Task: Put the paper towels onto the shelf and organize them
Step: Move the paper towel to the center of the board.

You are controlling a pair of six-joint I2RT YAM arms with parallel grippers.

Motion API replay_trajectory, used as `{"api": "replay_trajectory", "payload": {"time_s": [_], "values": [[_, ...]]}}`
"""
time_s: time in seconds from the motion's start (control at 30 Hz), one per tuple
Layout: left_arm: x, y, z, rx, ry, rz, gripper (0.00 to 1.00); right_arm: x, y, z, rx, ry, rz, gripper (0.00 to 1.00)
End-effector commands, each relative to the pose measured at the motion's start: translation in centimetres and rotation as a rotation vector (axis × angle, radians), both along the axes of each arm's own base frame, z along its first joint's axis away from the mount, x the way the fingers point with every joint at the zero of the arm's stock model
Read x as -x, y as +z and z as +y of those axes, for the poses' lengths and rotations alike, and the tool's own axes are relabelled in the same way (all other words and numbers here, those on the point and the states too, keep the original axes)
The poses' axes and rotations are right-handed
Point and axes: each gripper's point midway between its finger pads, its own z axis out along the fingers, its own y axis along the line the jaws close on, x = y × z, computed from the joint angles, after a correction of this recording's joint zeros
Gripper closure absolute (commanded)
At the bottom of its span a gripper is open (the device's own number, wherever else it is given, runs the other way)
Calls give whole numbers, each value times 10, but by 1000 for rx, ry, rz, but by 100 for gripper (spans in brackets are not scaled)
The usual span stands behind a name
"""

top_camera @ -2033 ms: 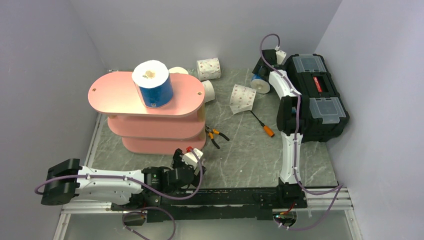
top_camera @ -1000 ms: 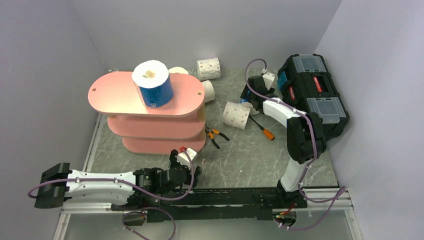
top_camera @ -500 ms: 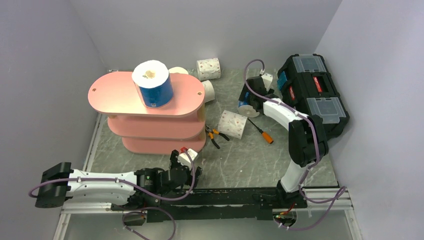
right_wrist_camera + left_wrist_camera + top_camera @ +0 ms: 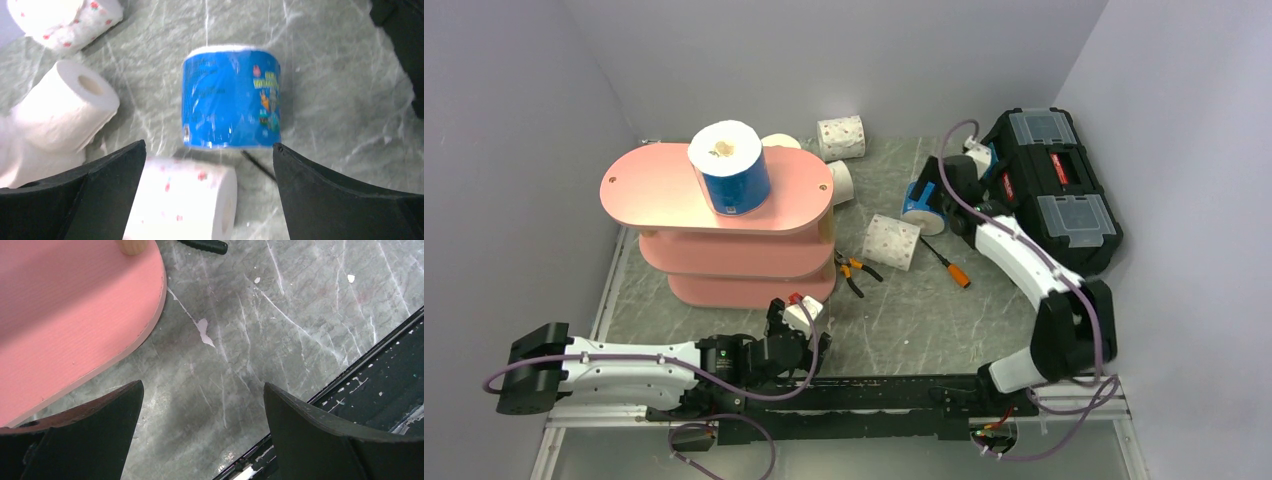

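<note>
The pink three-tier shelf [image 4: 664, 190] stands at the left, with a blue-wrapped paper towel roll [image 4: 729, 168] upright on its top board. A second blue roll [image 4: 921, 203] [image 4: 231, 97] lies on the table. My right gripper [image 4: 942, 192] [image 4: 209, 146] hovers just right of it, open, holding nothing. A speckled roll [image 4: 892, 241] [image 4: 185, 200] lies beside the blue one. Another speckled roll [image 4: 841, 137] and two white rolls [image 4: 841, 182] [image 4: 781, 142] sit behind and beside the shelf. My left gripper [image 4: 799, 325] [image 4: 202, 385] is open and empty over bare table by the shelf's bottom board [image 4: 65, 305].
A black toolbox [image 4: 1049, 185] stands at the right, close to my right arm. Orange-handled pliers [image 4: 854, 270] and a screwdriver [image 4: 949, 265] lie on the grey table between shelf and toolbox. Walls close the scene in on three sides.
My right gripper has opened wider and lifted off the blue roll lying on the table. The speckled roll slid a little nearer. The left arm barely moved.
</note>
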Motion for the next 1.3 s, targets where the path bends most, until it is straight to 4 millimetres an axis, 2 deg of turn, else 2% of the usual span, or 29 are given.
{"api": "replay_trajectory", "payload": {"time_s": [0.0,0.1,0.13,0.2,0.4,0.63,0.77,0.93,1.27], "values": [[-2,22,-9,60,4,-17,4,29,17,4,-179,39,-87,0],[-3,23,-6,70,19,-18,4,56,12,7,-336,104,-131,1],[-3,24,-6,77,22,-17,4,61,17,11,-378,135,-158,1],[-3,27,-6,88,23,-21,4,72,16,17,-422,176,-167,1],[-4,35,-1,144,38,-33,5,89,5,29,-522,248,-193,1],[-2,30,15,180,91,7,5,85,-12,25,-629,249,-217,1],[-1,28,20,187,104,21,6,78,-13,30,-666,268,-228,2],[0,27,22,176,115,29,6,72,-26,34,-693,272,-193,3],[-1,25,18,159,116,28,6,64,-39,45,-732,314,-153,5]]}}
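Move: The patterned paper roll lies about 3 cm back of the open right hand, some 8 cm to its left and 9 cm below. The blue roll touches it, about 4 cm ahead of the hand, in line and 9 cm below. The screwdriver is roughly 6 cm back, 3 cm right and 14 cm down. From the left hand, the patterned roll is about 23 cm ahead and 15 cm right, at about its height. Open right hand backs about 8 cm, sinks 6 and rolls some 40 degrees, left side rising, towards the patterned roll. ##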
